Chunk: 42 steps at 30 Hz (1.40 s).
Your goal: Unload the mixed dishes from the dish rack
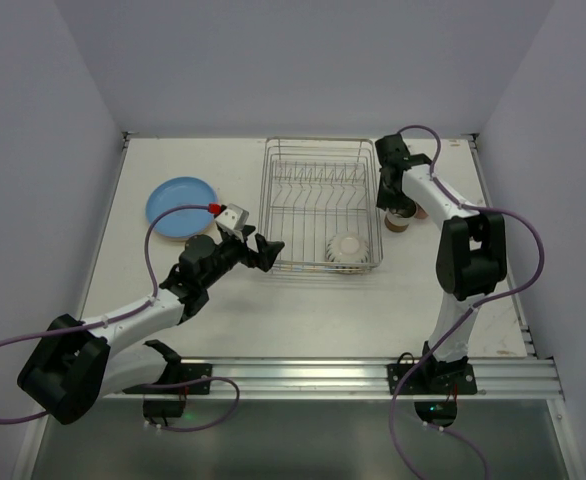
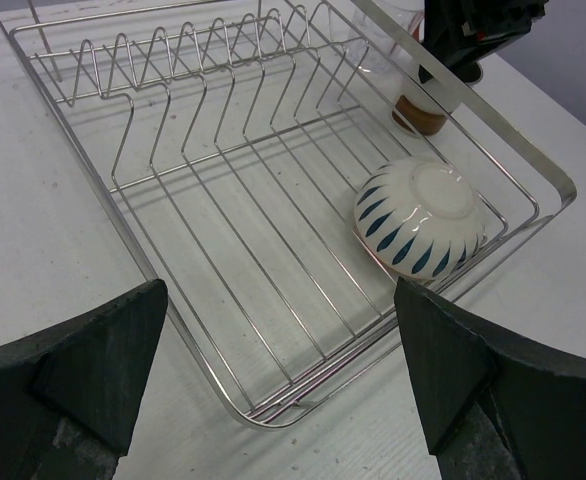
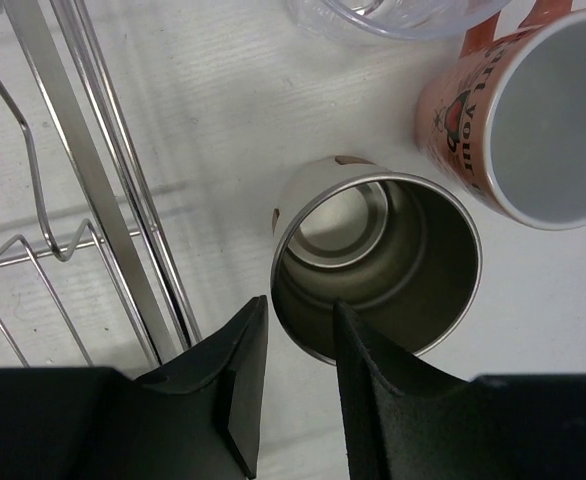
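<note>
The dish rack (image 1: 318, 141) (image 2: 123, 230) stands mid-table. Inside its near right corner a cream bowl with blue marks (image 1: 349, 248) (image 2: 423, 215) lies upside down. My left gripper (image 1: 263, 250) (image 2: 281, 300) hangs open just off the rack's near left corner, holding nothing. To the right of the rack a small brown cup with a steel inside (image 1: 400, 222) (image 3: 378, 260) stands upright on the table. My right gripper (image 1: 395, 205) (image 3: 299, 305) is above it, one finger outside the near rim and one inside, jaws apart and not pinching the wall.
An orange mug with a white inside (image 3: 553, 110) and a clear glass tumbler (image 3: 393, 15) stand on the table just beyond the brown cup. A blue plate (image 1: 180, 208) lies flat at the left. The rack's right rail (image 3: 83, 180) runs close beside my right fingers.
</note>
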Available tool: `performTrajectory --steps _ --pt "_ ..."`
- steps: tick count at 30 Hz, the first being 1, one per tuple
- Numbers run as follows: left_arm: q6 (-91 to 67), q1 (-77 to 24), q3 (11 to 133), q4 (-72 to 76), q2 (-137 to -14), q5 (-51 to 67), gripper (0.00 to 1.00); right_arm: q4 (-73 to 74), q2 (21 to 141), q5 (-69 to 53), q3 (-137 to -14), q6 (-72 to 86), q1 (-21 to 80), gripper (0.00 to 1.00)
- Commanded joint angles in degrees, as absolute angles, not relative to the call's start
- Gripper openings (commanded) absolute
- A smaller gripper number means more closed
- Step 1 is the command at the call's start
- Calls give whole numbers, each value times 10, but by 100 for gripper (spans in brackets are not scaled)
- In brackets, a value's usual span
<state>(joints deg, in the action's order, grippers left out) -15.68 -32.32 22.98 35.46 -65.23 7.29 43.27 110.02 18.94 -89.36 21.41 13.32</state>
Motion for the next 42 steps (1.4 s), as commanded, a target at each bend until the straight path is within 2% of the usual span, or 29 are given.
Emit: performTrajectory --steps 1,15,21,26,27,30,32,33,42 --pt "-153 -325 237 374 -649 77 100 441 1080 191 -918 214 134 36" --pt "-152 -326 238 374 -651 80 100 456 927 157 -883 217 134 37" --pt "-152 -326 240 374 -655 82 100 439 852 66 -835 214 145 43" --pt "-152 -326 240 374 -655 83 100 432 809 49 -773 212 174 47" --pt "-152 -326 240 374 -655 83 100 421 801 43 -763 213 177 50" --pt "-151 -327 240 373 -653 83 100 405 772 8 -737 212 178 66" --pt "-151 -327 240 372 -650 83 100 404 759 -17 -732 213 179 90" --pt "-150 -327 240 370 -649 81 100 395 754 -28 -729 213 179 99" --pt "-150 -327 239 367 -641 81 100 390 769 -56 -722 229 197 99"
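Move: Bowl, upside down in the rack, lies about 11 cm back and 10 cm left of the right hand, a couple of centimetres lower. That hand straddles the rim of the cup just set down: the cup's middle is about 4 cm to its right, the pink mug some 10 cm right and 2 cm ahead, the rack's right wall 3 cm left. From the idle left hand, the bowl is roughly 22 cm right, 3 cm ahead and 9 cm below. Lifting off the cup, the right hand climbs some 13 cm with its fingers still part-open, then swings back about 10 cm and left about 8 over the rack's right wall towards the bowl, dipping slightly before levelling out. On the way the wrist rolls its left side up and turns counter-clockwise, roughly 30 degrees in all, and the fingers spread fully. ##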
